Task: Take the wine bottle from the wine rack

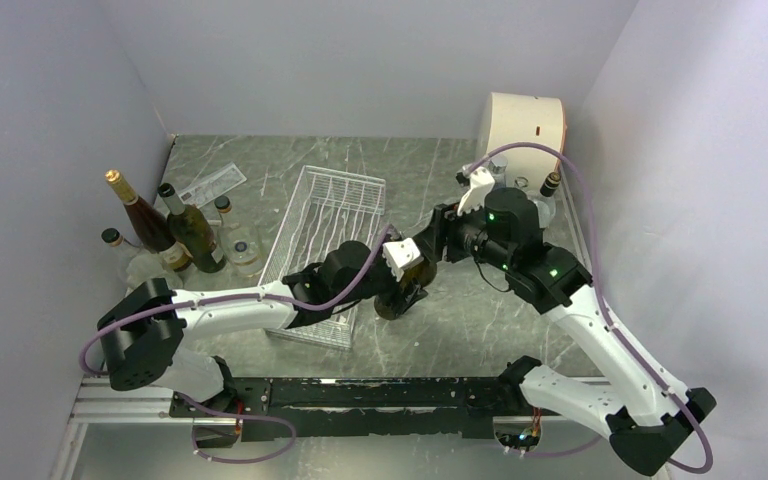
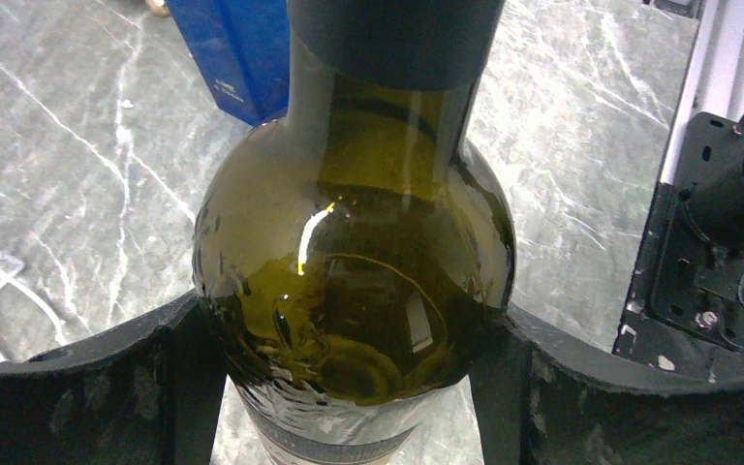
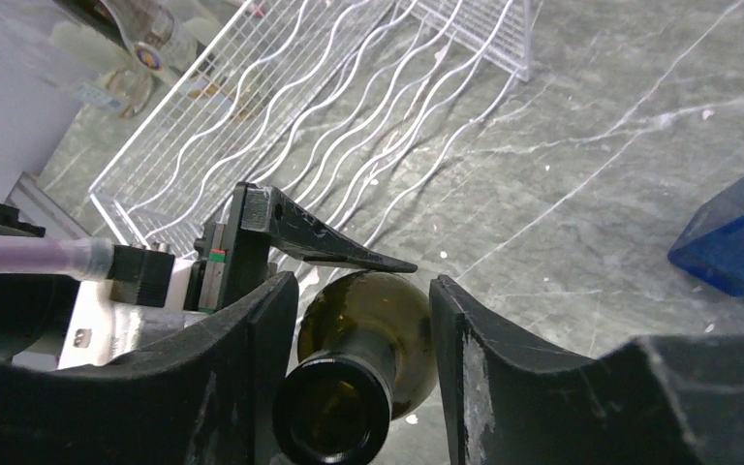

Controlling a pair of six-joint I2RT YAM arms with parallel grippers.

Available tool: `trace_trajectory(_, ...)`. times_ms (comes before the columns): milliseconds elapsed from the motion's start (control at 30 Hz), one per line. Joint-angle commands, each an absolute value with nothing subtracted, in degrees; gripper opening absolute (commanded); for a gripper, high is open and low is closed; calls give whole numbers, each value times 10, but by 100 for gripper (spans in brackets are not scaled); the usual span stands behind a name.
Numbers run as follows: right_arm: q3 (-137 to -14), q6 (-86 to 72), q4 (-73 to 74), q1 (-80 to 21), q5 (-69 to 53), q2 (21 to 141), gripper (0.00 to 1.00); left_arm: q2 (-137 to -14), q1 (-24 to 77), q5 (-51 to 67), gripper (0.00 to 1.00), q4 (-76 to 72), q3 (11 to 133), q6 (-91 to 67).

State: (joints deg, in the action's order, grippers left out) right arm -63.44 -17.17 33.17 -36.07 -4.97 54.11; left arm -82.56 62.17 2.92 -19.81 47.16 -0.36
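Observation:
The dark green wine bottle (image 1: 397,297) hangs over the table just right of the white wire wine rack (image 1: 325,225). My left gripper (image 1: 407,266) is shut on it; in the left wrist view both black fingers (image 2: 186,383) press the bottle's shoulder (image 2: 349,281). My right gripper (image 1: 442,240) is open around the bottle's neck. In the right wrist view the open mouth (image 3: 334,412) sits between the fingers (image 3: 470,368), with a gap on the right side. The rack (image 3: 291,116) holds no bottle where it shows.
Several bottles (image 1: 175,230) stand at the left wall beside the rack. A cream drum (image 1: 522,125) stands at the back right, with a small bottle (image 1: 551,184) near it. A blue box (image 3: 736,242) lies on the marble table, also in the left wrist view (image 2: 242,53).

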Motion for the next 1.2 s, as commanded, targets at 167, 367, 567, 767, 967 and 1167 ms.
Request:
trace_trajectory(167, -596, -168, 304, -362, -65, 543, 55, -807, 620, 41, 10, -243, 511, -36)
trace_trajectory(367, -580, -186, 283, -362, -87, 550, 38, -794, 618, 35, 10, -240, 511, -42)
trace_trajectory(567, -593, -191, 277, -362, -87, 561, 0, -778, 617, 1, 50, -239, 506, -55)
trace_trajectory(767, -652, -174, 291, -362, 5, 582, 0, -751, 617, 3, 99, -243, 503, -47)
trace_trajectory(967, -714, -141, 285, -361, 95, 631, 0, -712, 618, -21, 100, -263, 481, -37)
trace_trajectory(1167, -762, -102, 274, -361, 188, 707, 0, -675, 621, -80, 100, -273, 464, -31)
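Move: The left hand still grips the wine bottle by its upper body; the right hand's parted fingers are about the bottle's neck, which lies some 3 cm below that hand point and 1 cm to its left, level with it fore and aft. From the left hand the neck is about 3 cm ahead, 2 cm right and 9 cm up. From the right hand, the blue bottle stands roughly 9 cm ahead and 8 cm right, the rack's middle about 6 cm ahead and 24 cm left, both well below. The right fingers pinch the wine bottle's neck after sinking about 3.5 cm along it, while the left keeps its hold on the body. Only then does the left open and let go, rising some 11 cm with its fingertips tipping up and easing a little left. The right carries the bottle about 7 cm forward and slightly right, turning somewhat clockwise. ##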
